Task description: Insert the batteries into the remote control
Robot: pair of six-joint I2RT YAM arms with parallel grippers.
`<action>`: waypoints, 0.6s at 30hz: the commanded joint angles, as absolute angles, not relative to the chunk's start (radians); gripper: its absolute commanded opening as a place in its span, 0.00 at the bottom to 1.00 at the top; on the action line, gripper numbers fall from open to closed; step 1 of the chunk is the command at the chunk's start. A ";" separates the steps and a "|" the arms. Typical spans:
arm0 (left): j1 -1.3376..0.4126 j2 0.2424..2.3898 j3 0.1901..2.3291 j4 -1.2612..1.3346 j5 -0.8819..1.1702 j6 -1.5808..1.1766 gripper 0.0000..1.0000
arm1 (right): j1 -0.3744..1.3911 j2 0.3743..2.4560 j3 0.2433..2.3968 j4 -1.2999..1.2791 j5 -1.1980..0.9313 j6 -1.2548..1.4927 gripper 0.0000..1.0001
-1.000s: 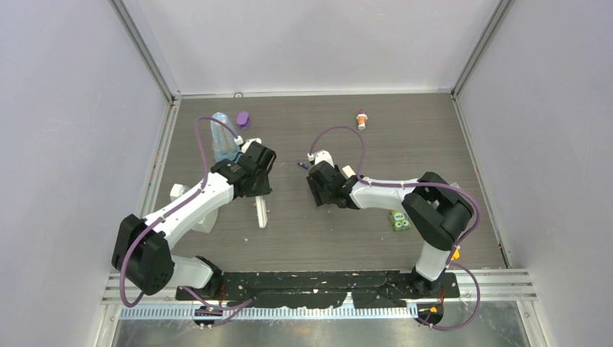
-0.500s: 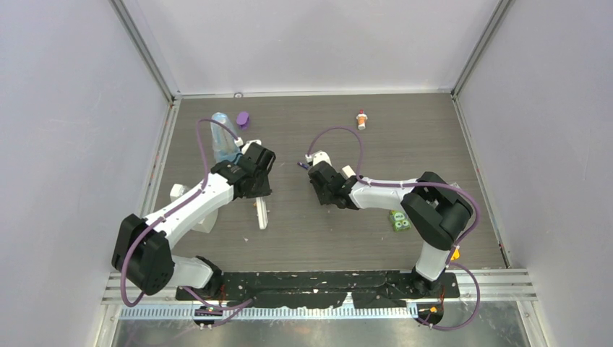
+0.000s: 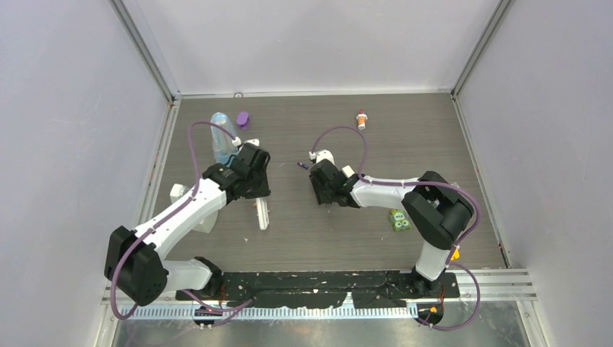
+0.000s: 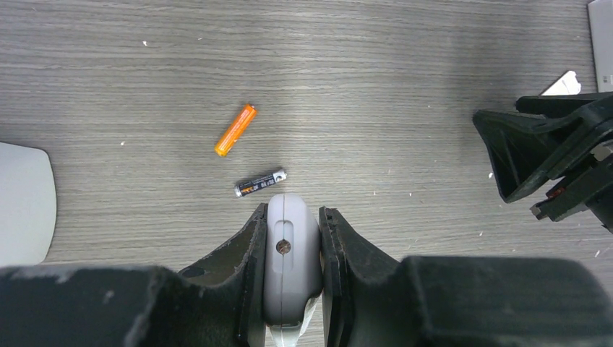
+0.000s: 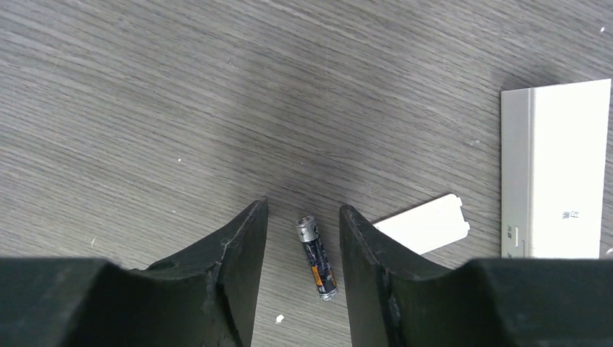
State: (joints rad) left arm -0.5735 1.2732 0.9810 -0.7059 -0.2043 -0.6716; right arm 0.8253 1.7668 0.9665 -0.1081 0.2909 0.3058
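My left gripper (image 4: 293, 217) is shut on the remote control (image 4: 290, 253), held on edge with its rounded white end pointing out past the fingertips. On the table just ahead of it lie a dark battery (image 4: 260, 183) and an orange battery (image 4: 236, 129). My right gripper (image 5: 303, 217) is open and low over the table, its jaws on either side of another dark battery (image 5: 316, 257) without touching it. From above, the left gripper (image 3: 251, 179) and right gripper (image 3: 323, 189) face each other mid-table, and a small purple battery (image 3: 302, 165) lies beside the right one.
A white battery cover (image 5: 423, 233) and a plain white bar (image 5: 556, 170) lie right of the right jaws; the bar (image 3: 261, 213) sits near the right gripper. A clear bottle (image 3: 220, 137), purple cap (image 3: 243, 118), red-and-white little bottle (image 3: 361, 119) and green packet (image 3: 398, 220) stand around.
The left arm has swung slightly to the left, still holding the remote. The right gripper has stayed over nearly the same spot.
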 commanded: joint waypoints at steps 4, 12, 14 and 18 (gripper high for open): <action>-0.567 1.234 0.982 -0.660 -0.161 -0.656 0.00 | 0.815 1.756 0.953 -0.205 0.173 0.275 0.42; -0.567 1.217 0.977 -0.654 -0.131 -0.657 0.00 | 0.813 1.770 0.962 -0.227 0.175 0.288 0.23; -0.566 1.213 0.975 -0.651 -0.119 -0.657 0.00 | 0.813 1.766 0.961 -0.227 0.177 0.291 0.20; -0.566 1.201 0.973 -0.647 -0.101 -0.657 0.00 | 0.813 1.756 0.954 -0.226 0.184 0.286 0.33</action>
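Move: The black-and-orange battery lies on the table between the right fingertips, its middle about 1 cm back, 1 cm right and 1 cm below that hand. The white cover is some 3 cm ahead and 5 cm right of the right hand, the white box 5 cm ahead and 11 cm right. From the left hand, which holds the remote, that battery is roughly 18 cm right, 5 cm ahead, 11 cm down; a dark battery lies 3 cm ahead, 1 cm left of the left hand, an orange one 7 cm ahead, 3 cm left. Around the black-and-orange battery the right fingers close by about half, right down at the table, while the hand draws back about 1 cm and turns slightly counter-clockwise, dragging the battery with it. The left hand keeps its grip on the remote and eases just over 1 cm right towards that battery, rising nearly 1 cm and coming back a little. ##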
